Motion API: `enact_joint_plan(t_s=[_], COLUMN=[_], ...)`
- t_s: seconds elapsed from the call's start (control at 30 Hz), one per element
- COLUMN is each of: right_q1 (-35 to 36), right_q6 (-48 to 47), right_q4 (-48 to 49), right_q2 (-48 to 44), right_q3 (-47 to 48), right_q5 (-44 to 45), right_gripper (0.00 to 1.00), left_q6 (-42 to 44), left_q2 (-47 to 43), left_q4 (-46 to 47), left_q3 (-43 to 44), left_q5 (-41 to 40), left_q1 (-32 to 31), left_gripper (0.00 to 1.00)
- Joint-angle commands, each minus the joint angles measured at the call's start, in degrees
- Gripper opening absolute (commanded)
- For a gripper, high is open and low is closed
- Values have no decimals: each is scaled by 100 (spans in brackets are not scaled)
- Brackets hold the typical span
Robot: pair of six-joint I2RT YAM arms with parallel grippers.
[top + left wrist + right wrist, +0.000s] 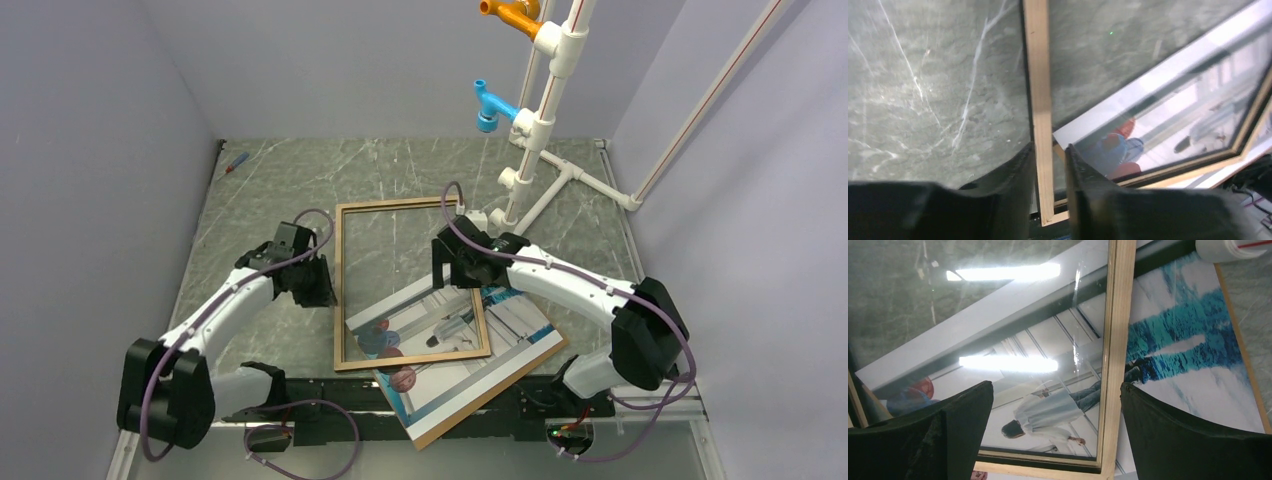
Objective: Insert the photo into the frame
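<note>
The frame, thin light wood rails, lies flat mid-table with its near half over the photo. The photo lies picture side up, turned at an angle on a brown backing board. My left gripper straddles the frame's left rail along its near half; in the left wrist view its jaws are slightly apart, with a thin gap beside the rail. My right gripper hangs wide open over the right rail, nothing between its fingers. The printed figure and blue patch of the photo show beneath.
A glazed pane in the frame reflects ceiling lights. A white pipe stand with orange and blue fittings rises at the back right, close behind my right arm. A small red-and-blue tool lies at the back left. Walls close in on three sides.
</note>
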Motion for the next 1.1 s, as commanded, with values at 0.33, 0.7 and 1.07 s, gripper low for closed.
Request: enact_joint_plan(t_s=[0.33, 0.7, 1.07], right_q1=[-797, -819, -394], right_q6=[-108, -155, -153], right_q4=[653, 1251, 1215], right_q2=[-552, -44, 610], right_q3=[-1194, -1392, -785], right_q5=[-920, -1503, -1555], right_gripper=[100, 82, 50], left_q6=[157, -19, 49], left_q2=[-2178, -2693, -2729], left_q4=[1014, 1294, 1140], left_q3=[617, 678, 691], left_q5=[2292, 2676, 2665], left_q1=[-9, -16, -16], left_gripper=[97, 99, 99])
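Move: The stretch of the frame's right rail that the right hand goes for lies about 4 cm to its right, 3 cm back and some 8 cm below. The frame's middle is roughly 7 cm to that hand's left and 3 cm farther out; the photo's middle is about 10 cm back and 1 cm right, and the pipe foot some 17 cm ahead and 12 cm right. From the left hand, that right-rail stretch is about 31 cm to the right and 1 cm ahead, 4 cm lower. The frame's right rail is taken between the open right fingers: the hand sinks about 7 cm, drawing back slightly and swinging right past the rail, then shifts some 3 cm left with the outer finger against it, half closing and tipping more downward. Meanwhile the left hand leaves the left rail, rising nearly 19 cm and going right, opening wide and tilting up about 35 degrees. ##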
